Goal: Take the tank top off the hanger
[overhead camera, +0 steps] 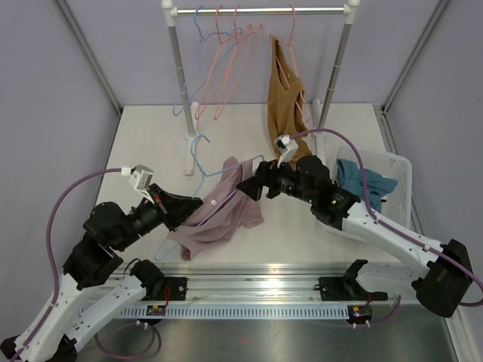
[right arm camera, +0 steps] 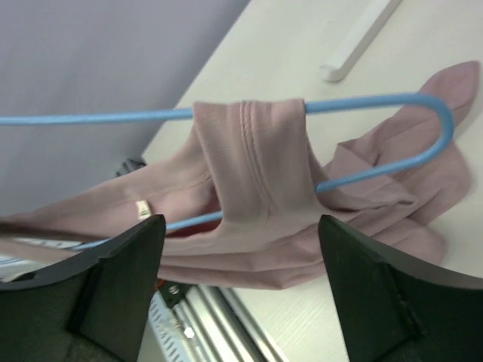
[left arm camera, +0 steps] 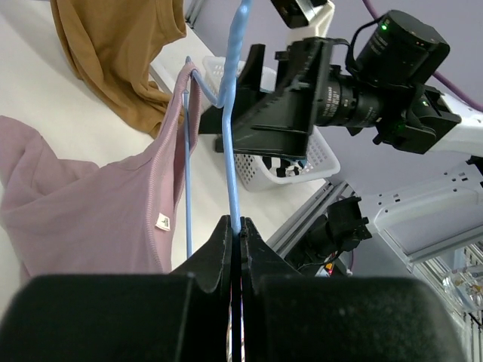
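Observation:
A mauve tank top (overhead camera: 219,215) hangs on a blue wire hanger (overhead camera: 198,154) held low over the table, with its hem resting on the tabletop. My left gripper (left arm camera: 240,230) is shut on the hanger's blue wire (left arm camera: 229,151), and the top (left arm camera: 90,219) drapes to its right. My right gripper (right arm camera: 241,222) is open, with its jaws standing wide on either side of the strap (right arm camera: 256,166) looped over the hanger's arm (right arm camera: 377,104). Neither finger is pressing the fabric. From above, the right gripper (overhead camera: 245,187) sits at the top's right shoulder.
A clothes rack (overhead camera: 260,10) stands at the back with several empty pink and blue hangers and a brown top (overhead camera: 285,98). Its foot (overhead camera: 190,151) lies on the table. At the right, a white basket (overhead camera: 392,177) holds blue clothing (overhead camera: 362,181).

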{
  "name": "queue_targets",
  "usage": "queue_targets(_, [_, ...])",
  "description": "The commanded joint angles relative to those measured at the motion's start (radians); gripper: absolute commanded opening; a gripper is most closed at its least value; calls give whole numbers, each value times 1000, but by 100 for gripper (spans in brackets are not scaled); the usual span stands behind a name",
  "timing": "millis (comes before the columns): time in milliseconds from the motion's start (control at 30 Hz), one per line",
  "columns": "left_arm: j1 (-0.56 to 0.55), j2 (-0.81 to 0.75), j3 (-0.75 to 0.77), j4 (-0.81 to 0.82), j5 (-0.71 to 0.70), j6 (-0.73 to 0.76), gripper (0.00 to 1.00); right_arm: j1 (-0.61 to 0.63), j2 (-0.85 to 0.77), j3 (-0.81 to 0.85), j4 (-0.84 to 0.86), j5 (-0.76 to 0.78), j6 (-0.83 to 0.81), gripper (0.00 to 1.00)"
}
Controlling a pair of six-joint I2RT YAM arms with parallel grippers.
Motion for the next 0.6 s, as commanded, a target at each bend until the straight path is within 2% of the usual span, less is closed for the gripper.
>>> queue_targets(0, [-5, -8, -8, 58, 42, -25, 0, 26, 43, 92, -17, 198, -125, 83])
queue_targets(100, [-5, -13, -11, 38, 35, -17, 0, 26, 59, 100, 4, 216, -130, 74])
queue_targets(133, [-5, -11, -11, 35, 35, -14, 0, 26, 60, 95, 10, 221, -132, 63])
queue_targets(200, [-5, -13, -10, 27, 39, -11, 0, 26, 71, 96, 13, 225, -145, 50])
queue_targets(267, [-5, -17, -10, 26, 47, -12, 0, 26, 83, 104, 7, 254, -156, 49])
queue_targets(333, [-5, -25, -10, 23, 47, -11, 0, 26, 106, 119, -10, 247, -171, 54])
queue_targets(400, [-5, -25, -8, 20, 47, -6, 0, 26, 120, 119, -11, 239, -175, 52])
queue_targets(567, [-5, -17, 15, -25, 26, 18, 0, 26, 105, 107, -22, 305, -199, 0])
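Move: Some 5 cm ahead of the open right fingers, barely left of them and about 2 cm lower, lies the pink tank top's strap, looped over the blue hanger's arm. The hanger end curls round roughly 9 cm ahead and 2 cm right of this hand; the tank top's body hangs about 10 cm left, 2 cm back and 14 cm below. From the left hand, the strap is around 14 cm ahead, 15 cm right and 7 cm below. Reaching about 5 cm forward and then sinking some 2 cm, the right hand goes to the strap and closes its wide-open fingers on the cloth just below the hanger's arm, pinching it. Its wrist turns about 15 degrees as it goes, clockwise and tipping the fingers down. The left hand keeps its grip on the blue hanger, dipping about 1 cm. ##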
